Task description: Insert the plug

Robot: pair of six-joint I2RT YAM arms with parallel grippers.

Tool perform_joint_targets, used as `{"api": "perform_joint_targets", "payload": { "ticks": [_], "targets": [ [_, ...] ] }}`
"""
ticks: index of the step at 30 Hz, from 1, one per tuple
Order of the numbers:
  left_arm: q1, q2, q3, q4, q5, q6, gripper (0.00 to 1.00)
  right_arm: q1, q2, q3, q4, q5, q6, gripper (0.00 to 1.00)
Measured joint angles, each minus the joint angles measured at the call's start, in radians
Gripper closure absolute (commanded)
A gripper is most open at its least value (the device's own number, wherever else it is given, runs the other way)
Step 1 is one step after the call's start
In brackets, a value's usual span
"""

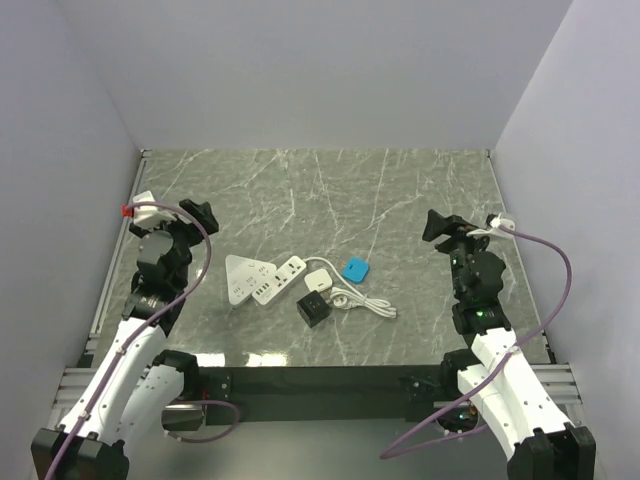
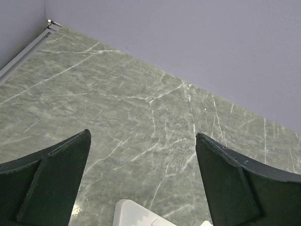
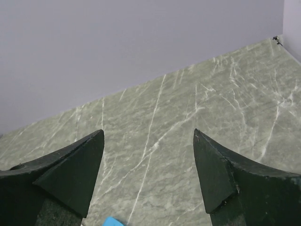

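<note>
A white triangular power strip and a white bar-shaped power strip lie side by side left of the table's middle. A black cube adapter sits just in front of them. A white plug with a white cable lies next to it. My left gripper is open and empty, left of the strips; a corner of the triangular strip shows at the bottom of the left wrist view. My right gripper is open and empty, to the right.
A small blue object lies right of the plug; its edge shows in the right wrist view. Grey walls close the marble table on three sides. A metal rail runs along the left edge.
</note>
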Motion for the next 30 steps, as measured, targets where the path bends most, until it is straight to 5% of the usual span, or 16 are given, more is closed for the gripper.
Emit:
{"api": "perform_joint_targets", "payload": {
  "ticks": [7,12,30],
  "targets": [
    [0.0,0.071,0.0,0.006,-0.01,0.01,0.0,0.021,0.054,0.053,-0.074,0.037,0.005,0.17],
    [0.0,0.143,0.0,-0.002,-0.006,0.019,0.01,0.161,0.182,0.174,-0.142,0.109,-0.004,0.17],
    [0.0,0.122,-0.003,0.06,0.129,0.006,0.0,0.377,0.383,0.216,-0.309,0.175,0.077,0.17]
  ]
}}
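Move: From my right hand the blue square block lies about 19 cm to the left, 2 cm back and some 23 cm below. The coiled white cable is roughly 9 cm nearer my base than the block, the white square block about 9 cm to its left and 3 cm nearer, and the black cube some 10 cm left and 11 cm nearer. From my left hand the blue block is about 38 cm to the right, 2 cm back and 25 cm down. I sweep my open right hand about 11 cm to the left towards the blue square block, edging forward and partly back again, and sink it nearly 9 cm, mostly in the later half. The fingers tip down some 25 degrees and swing counter-clockwise. My left hand, also open, dips about 4 cm, climbs halfway back while drifting right, and ends slightly farther forward. ##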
